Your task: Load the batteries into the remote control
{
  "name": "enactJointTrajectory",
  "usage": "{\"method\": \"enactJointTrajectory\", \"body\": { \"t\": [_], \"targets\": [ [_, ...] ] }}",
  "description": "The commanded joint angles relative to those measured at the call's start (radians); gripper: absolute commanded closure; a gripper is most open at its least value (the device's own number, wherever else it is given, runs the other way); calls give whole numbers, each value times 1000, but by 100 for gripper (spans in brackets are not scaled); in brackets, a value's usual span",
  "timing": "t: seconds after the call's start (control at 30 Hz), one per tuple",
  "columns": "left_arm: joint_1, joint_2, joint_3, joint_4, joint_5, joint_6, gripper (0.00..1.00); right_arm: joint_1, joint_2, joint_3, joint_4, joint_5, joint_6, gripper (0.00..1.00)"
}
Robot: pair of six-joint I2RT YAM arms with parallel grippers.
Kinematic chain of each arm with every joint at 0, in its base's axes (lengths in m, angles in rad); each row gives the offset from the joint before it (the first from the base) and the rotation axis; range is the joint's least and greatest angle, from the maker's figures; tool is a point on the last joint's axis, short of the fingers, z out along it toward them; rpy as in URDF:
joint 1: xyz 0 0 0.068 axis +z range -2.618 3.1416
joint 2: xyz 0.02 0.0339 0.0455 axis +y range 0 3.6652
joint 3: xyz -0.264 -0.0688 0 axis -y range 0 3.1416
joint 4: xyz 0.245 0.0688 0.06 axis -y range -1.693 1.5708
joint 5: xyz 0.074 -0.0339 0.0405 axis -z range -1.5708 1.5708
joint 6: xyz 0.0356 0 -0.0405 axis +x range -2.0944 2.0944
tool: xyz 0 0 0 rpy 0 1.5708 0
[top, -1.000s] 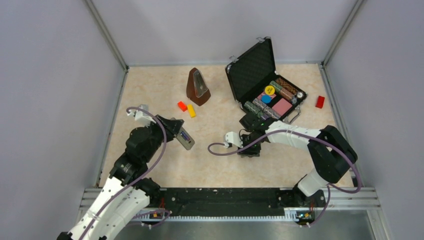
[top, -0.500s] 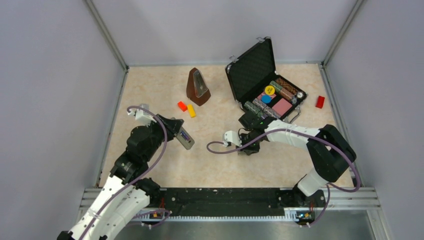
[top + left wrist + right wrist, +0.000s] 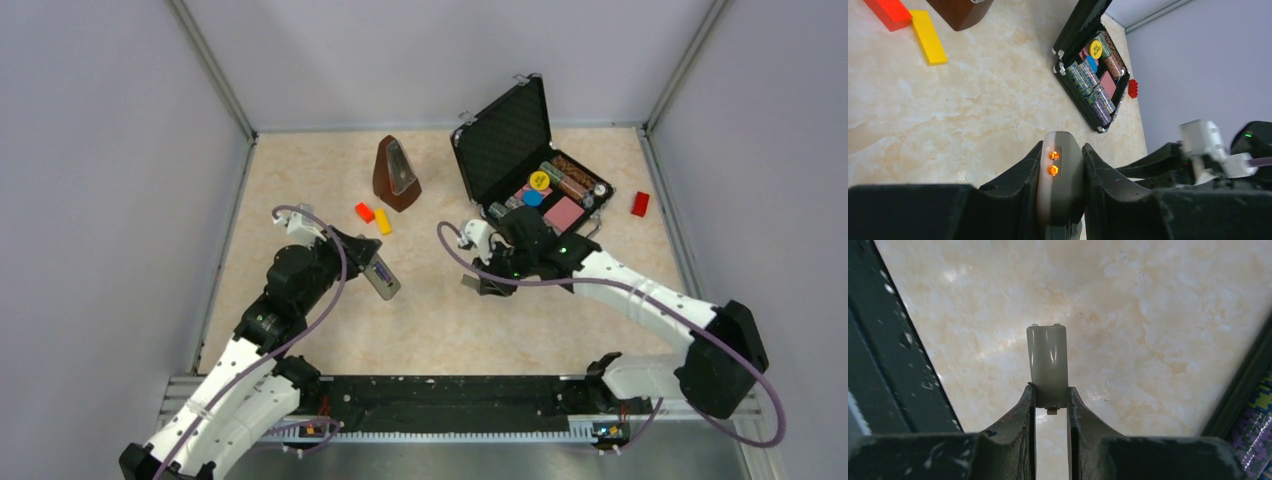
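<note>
My left gripper is shut on the remote control, a slim white and grey handset held above the table at centre left. In the left wrist view the remote control stands end-on between the fingers, two orange lights glowing on its end. My right gripper is shut on a small flat grey cover piece, held above the marble table by its near end. The batteries are in view in the remote's open compartment.
A brown metronome stands at the back, with a red block and a yellow block beside it. An open black case of poker chips sits back right, close behind my right gripper. Another red block lies far right.
My right gripper closed on the cover piece and carried it up and back toward the case. My left arm shifted the remote slightly right.
</note>
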Motion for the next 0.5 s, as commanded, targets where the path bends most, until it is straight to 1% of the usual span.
{"method": "enactJointTrajectory", "body": {
  "t": [0.0,0.1,0.2,0.3,0.4,0.47],
  "targets": [
    [6,43,0,177,101,-26,100,1,-162,78,98,-58,385,100],
    [6,80,6,259,160,-30,100,4,-264,58,175,-82,574,100],
    [5,118,7,313,222,-38,100,4,-338,60,231,-35,725,100],
    [6,156,-2,398,289,-41,100,4,-316,126,196,4,856,100],
    [5,205,-13,506,369,-35,100,13,-249,188,165,-51,898,100],
    [5,240,-9,556,409,-34,100,35,-206,233,110,16,934,100]
  ]
}}
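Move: The right hand holds the battery cover; the remote's open battery bay lies about 20 cm to its left, some 2 cm back and 11 cm higher. From the left hand, which holds the remote, the cover lies about 18 cm to the right, 3 cm back and 14 cm lower. The yellow brick is on the table some 24 cm ahead of the left hand, in line with it and 23 cm below; the red brick is about 27 cm ahead, 6 cm left. The right hand keeps its pinch on the battery cover and lifts it fast, about 17 cm, easing some 4 cm left towards the remote, while its wrist swings the steeply down-pointing fingers up to nearly level and turns them clockwise. The left hand, still gripping the remote by its end, comes to meet it, sliding about 6 cm to the right and rising slightly, turning clockwise some 15 degrees. ##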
